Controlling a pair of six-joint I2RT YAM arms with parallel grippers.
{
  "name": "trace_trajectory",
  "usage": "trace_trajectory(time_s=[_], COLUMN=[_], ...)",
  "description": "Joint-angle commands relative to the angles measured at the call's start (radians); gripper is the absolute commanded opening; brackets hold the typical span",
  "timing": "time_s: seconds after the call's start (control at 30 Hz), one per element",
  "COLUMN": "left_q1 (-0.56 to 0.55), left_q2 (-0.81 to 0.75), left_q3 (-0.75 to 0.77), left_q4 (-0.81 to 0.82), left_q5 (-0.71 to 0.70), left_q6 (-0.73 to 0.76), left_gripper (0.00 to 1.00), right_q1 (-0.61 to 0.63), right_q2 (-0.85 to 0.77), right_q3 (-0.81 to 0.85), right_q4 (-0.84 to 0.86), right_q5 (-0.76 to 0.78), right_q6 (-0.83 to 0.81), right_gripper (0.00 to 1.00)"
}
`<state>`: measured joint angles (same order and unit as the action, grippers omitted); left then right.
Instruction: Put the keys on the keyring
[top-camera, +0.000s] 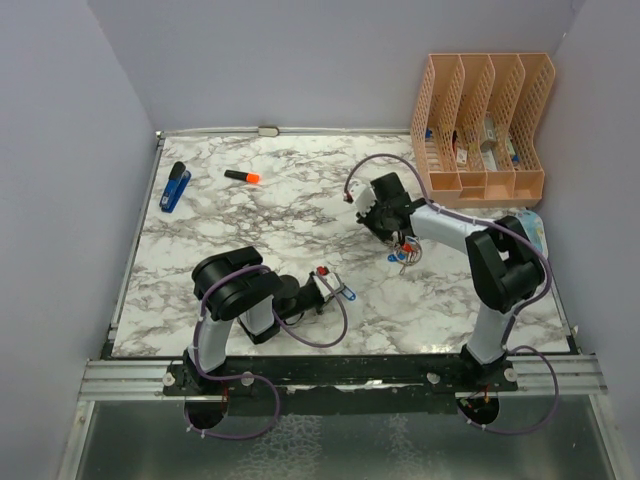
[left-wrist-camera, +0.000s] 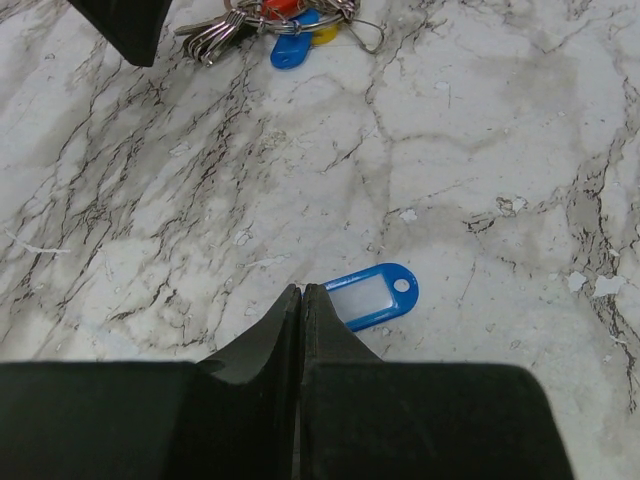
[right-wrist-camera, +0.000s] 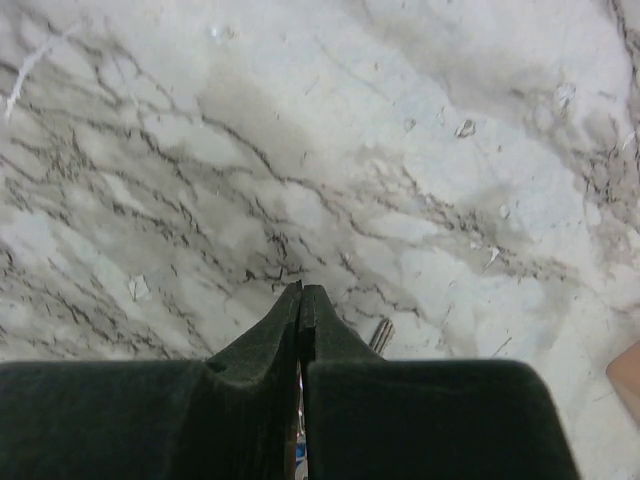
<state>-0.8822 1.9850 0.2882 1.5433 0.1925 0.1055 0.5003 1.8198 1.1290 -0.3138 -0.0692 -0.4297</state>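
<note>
One of the keys, an oblong blue tag (left-wrist-camera: 375, 296) with a pale window, lies flat on the marble table (top-camera: 250, 220). Its near end is hidden behind the right finger of my left gripper (left-wrist-camera: 301, 290), which is shut, and no grip on the tag shows. From above, that tag (top-camera: 345, 292) pokes out just right of my left gripper (top-camera: 328, 285). The keyring (left-wrist-camera: 285, 25), with metal keys and blue, red and yellow tags, lies farther out. It sits under my right gripper (top-camera: 397, 238). My right gripper (right-wrist-camera: 301, 289) is shut, with a metal piece (right-wrist-camera: 381, 335) beside one finger.
A blue stapler (top-camera: 175, 187) and a black marker with an orange cap (top-camera: 243, 177) lie at the back left. A peach file organiser (top-camera: 480, 125) stands at the back right. A pale blue object (top-camera: 535, 230) sits by the right arm.
</note>
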Motion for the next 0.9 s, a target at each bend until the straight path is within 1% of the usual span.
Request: trace_trajectory(time_s=[0.0,0.1,0.17,0.23,0.27,0.3,0.33,0.43,0.5,0.57,0.63,0.7,0.87], left_q1=[0.013,0.015,0.017,0.02,0.02,0.021,0.023,0.026,0.027,0.028,0.028,0.029,0.029], left_q2=[0.031,0.031,0.028,0.026,0.026,0.026,0.026,0.027,0.025,0.019,0.016,0.016,0.019], left_q3=[-0.004,-0.004,-0.004,-0.004,-0.004,-0.004,-0.005,-0.005,-0.007,-0.009,-0.01,-0.011,-0.01], left_q4=[0.244,0.244,0.244,0.244,0.244,0.244,0.244,0.243,0.244,0.244,0.244,0.244,0.244], left_q5=[-0.033,-0.034,-0.036,-0.036,-0.037,-0.038,-0.038,-0.032,-0.029,-0.028,-0.025,-0.019,-0.002], left_q6=[-0.015,-0.013,-0.014,-0.014,-0.013,-0.015,-0.016,-0.019,-0.02,-0.019,-0.019,-0.023,-0.028], left_gripper=[0.0,0.0,0.0,0.0,0.0,0.0,0.0,0.0,0.0,0.0,0.0,0.0,0.0], right_q1=[-0.002,-0.002,-0.003,-0.003,-0.003,-0.003,-0.004,-0.004,-0.003,-0.004,-0.003,-0.003,-0.007], right_q2=[0.057,0.087,0.079,0.023,-0.022,-0.044,-0.056,-0.077,-0.112,-0.163,-0.212,-0.249,-0.296], right_q3=[0.1,0.167,0.192,0.171,0.156,0.162,0.186,0.236,0.222,0.18,0.115,0.054,-0.05], right_q4=[-0.023,-0.067,-0.102,-0.135,-0.165,-0.225,-0.318,-0.579,-0.653,-0.672,-0.665,-0.651,-0.546], right_q5=[-0.043,-0.041,0.019,0.066,0.089,0.119,0.151,0.191,0.188,0.193,0.197,0.193,0.216], right_q6=[0.07,0.097,0.132,0.163,0.2,0.244,0.311,0.515,0.645,0.759,0.832,0.873,0.919], right_gripper=[0.01,0.01,0.04,0.1,0.18,0.25,0.28,0.27,0.27,0.27,0.32,0.35,0.35])
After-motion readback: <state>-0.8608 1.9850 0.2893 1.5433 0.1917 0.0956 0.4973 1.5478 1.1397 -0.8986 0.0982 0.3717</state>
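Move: The keyring with its keys and tags lies about 9 cm to the right of the right hand and 4 cm back from it, some 2 cm lower on the table. The blue tag, in the left fingers, is roughly 13 cm back and 5 cm left of the right hand. From the left hand the keyring is about 8 cm ahead and 16 cm to the right. The left fingers keep hold of the blue tag, almost still. The shut right hand, free of the keys, runs some 3 cm forward-left, then swings back about 14 cm and rightward half that, passing left of the keyring to its near side, rising some 6 cm before starting down. It turns roughly 45 degrees clockwise, points nearly straight down and opens about a third. ##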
